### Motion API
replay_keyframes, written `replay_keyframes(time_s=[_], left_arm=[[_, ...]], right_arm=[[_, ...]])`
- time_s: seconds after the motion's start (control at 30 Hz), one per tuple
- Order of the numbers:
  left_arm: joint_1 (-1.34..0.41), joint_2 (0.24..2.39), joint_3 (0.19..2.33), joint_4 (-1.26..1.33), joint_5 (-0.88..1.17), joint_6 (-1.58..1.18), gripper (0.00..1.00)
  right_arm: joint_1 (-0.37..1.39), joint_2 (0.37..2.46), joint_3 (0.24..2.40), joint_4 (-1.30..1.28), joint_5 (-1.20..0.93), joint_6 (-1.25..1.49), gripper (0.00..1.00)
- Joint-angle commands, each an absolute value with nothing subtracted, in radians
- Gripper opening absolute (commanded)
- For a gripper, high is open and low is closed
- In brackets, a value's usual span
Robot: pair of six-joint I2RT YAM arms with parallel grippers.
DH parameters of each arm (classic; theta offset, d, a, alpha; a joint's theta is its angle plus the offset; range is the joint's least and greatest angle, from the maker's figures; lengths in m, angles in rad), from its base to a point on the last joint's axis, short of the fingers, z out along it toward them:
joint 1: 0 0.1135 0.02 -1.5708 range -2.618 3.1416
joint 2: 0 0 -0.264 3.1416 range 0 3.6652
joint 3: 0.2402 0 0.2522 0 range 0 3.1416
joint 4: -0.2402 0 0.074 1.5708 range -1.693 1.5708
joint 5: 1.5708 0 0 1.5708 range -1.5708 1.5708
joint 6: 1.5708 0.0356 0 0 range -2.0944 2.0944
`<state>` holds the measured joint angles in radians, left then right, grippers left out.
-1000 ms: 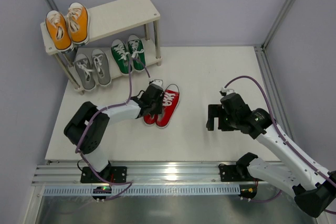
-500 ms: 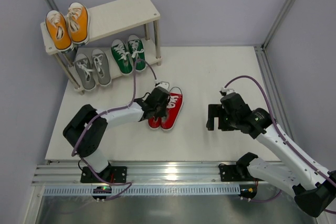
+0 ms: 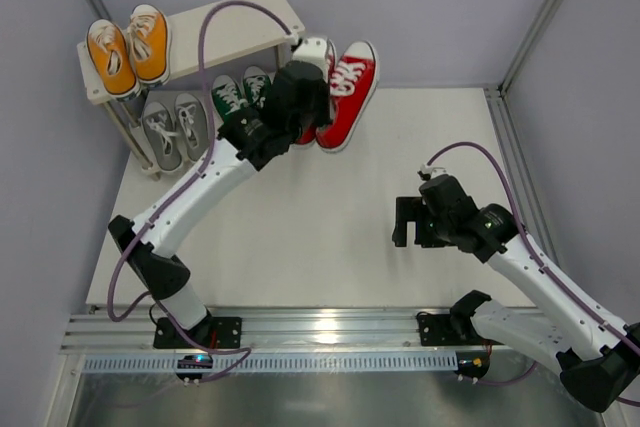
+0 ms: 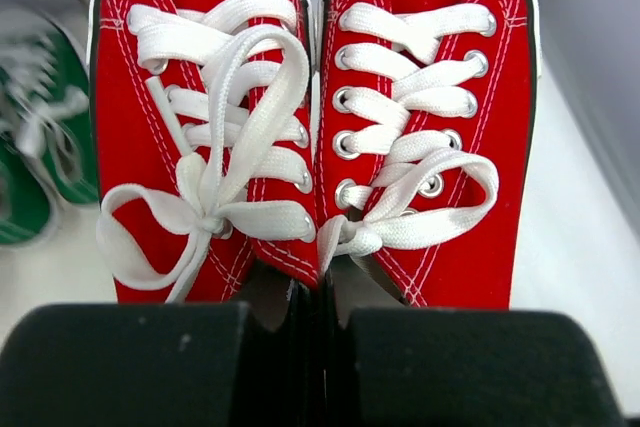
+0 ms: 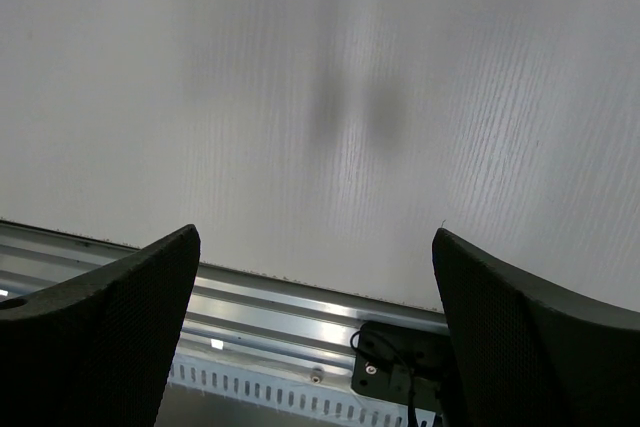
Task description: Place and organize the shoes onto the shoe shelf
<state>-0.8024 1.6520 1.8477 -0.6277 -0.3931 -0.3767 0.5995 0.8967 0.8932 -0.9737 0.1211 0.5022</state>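
Note:
My left gripper (image 3: 300, 99) is shut on the red pair of shoes (image 3: 349, 93), pinching their inner sides together. It holds them in the air by the right end of the shoe shelf (image 3: 235, 32). The left wrist view is filled by the red shoes (image 4: 420, 97), side by side with white laces, and the left gripper (image 4: 322, 317) is closed at their heel end. An orange pair (image 3: 128, 47) sits on the top tier at the left. On the lower tier are a grey pair (image 3: 175, 129) and a green pair (image 3: 238, 95), the green partly behind my arm. My right gripper (image 3: 412, 224) hovers open over the table's right side.
A metal rail (image 3: 320, 332) runs along the table's near edge and also shows under the open right gripper (image 5: 315, 237). Grey walls and frame posts (image 3: 535, 17) close in the back and the sides. The right half of the shelf's top board is bare.
The left gripper closed on the red pair on the table, then lifted it up and back to the shelf's right end. The right arm has not moved.

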Motion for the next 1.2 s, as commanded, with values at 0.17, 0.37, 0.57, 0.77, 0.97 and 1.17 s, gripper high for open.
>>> replay_keyframes(time_s=[0.17,0.37,0.57,0.77,0.97,1.17], left_arm=[[-0.672,1.81,2.393,-0.533,-0.664,-0.187,0.0],[-0.499,1.874,2.488,-0.388,-0.681,-0.158,0.0],[-0.356,1.937,2.539,-0.37,-0.623,-0.225,0.0],[-0.264,1.967,2.517,-0.38,-0.566,-0.345,0.0],[-0.262,1.986,2.53,-0.354,-0.568,-0.327,0.0],[-0.256,2.002,2.508,-0.356,-0.542,-0.337,0.0]], right_arm=[[0.603,0.897,0.966,-0.985,0.149,0.489,0.98],[0.604,0.917,1.006,-1.008,0.167,0.476,0.98],[0.604,0.939,1.006,-1.006,0.164,0.465,0.98],[0.604,0.977,1.022,-0.986,0.152,0.449,0.98],[0.603,1.043,1.055,-0.968,0.143,0.43,0.98],[0.604,1.083,1.075,-0.959,0.137,0.419,0.98]])
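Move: The left hand, holding the red shoes, is bound for the free stretch of the shoe shelf's top board, about 22 cm ahead, 24 cm to its left and some 4 cm below. The orange shoes stand on that board about 17 cm ahead and 41 cm left, near hand height. The green shoes on the lower board are roughly 18 cm ahead, 22 cm left and 28 cm below. From the right hand the free stretch is some 40 cm ahead, 44 cm left and 16 cm up. Still pinching the two red shoes together between its shut fingers, the left hand swings them forward and left, about 30 cm in all, towards the free stretch beside the orange shoes. It climbs some 14 cm, then sinks about 6, turning some 40 degrees counter-clockwise and tipping its fingers up towards level. The empty, open right hand drifts slightly forward. ##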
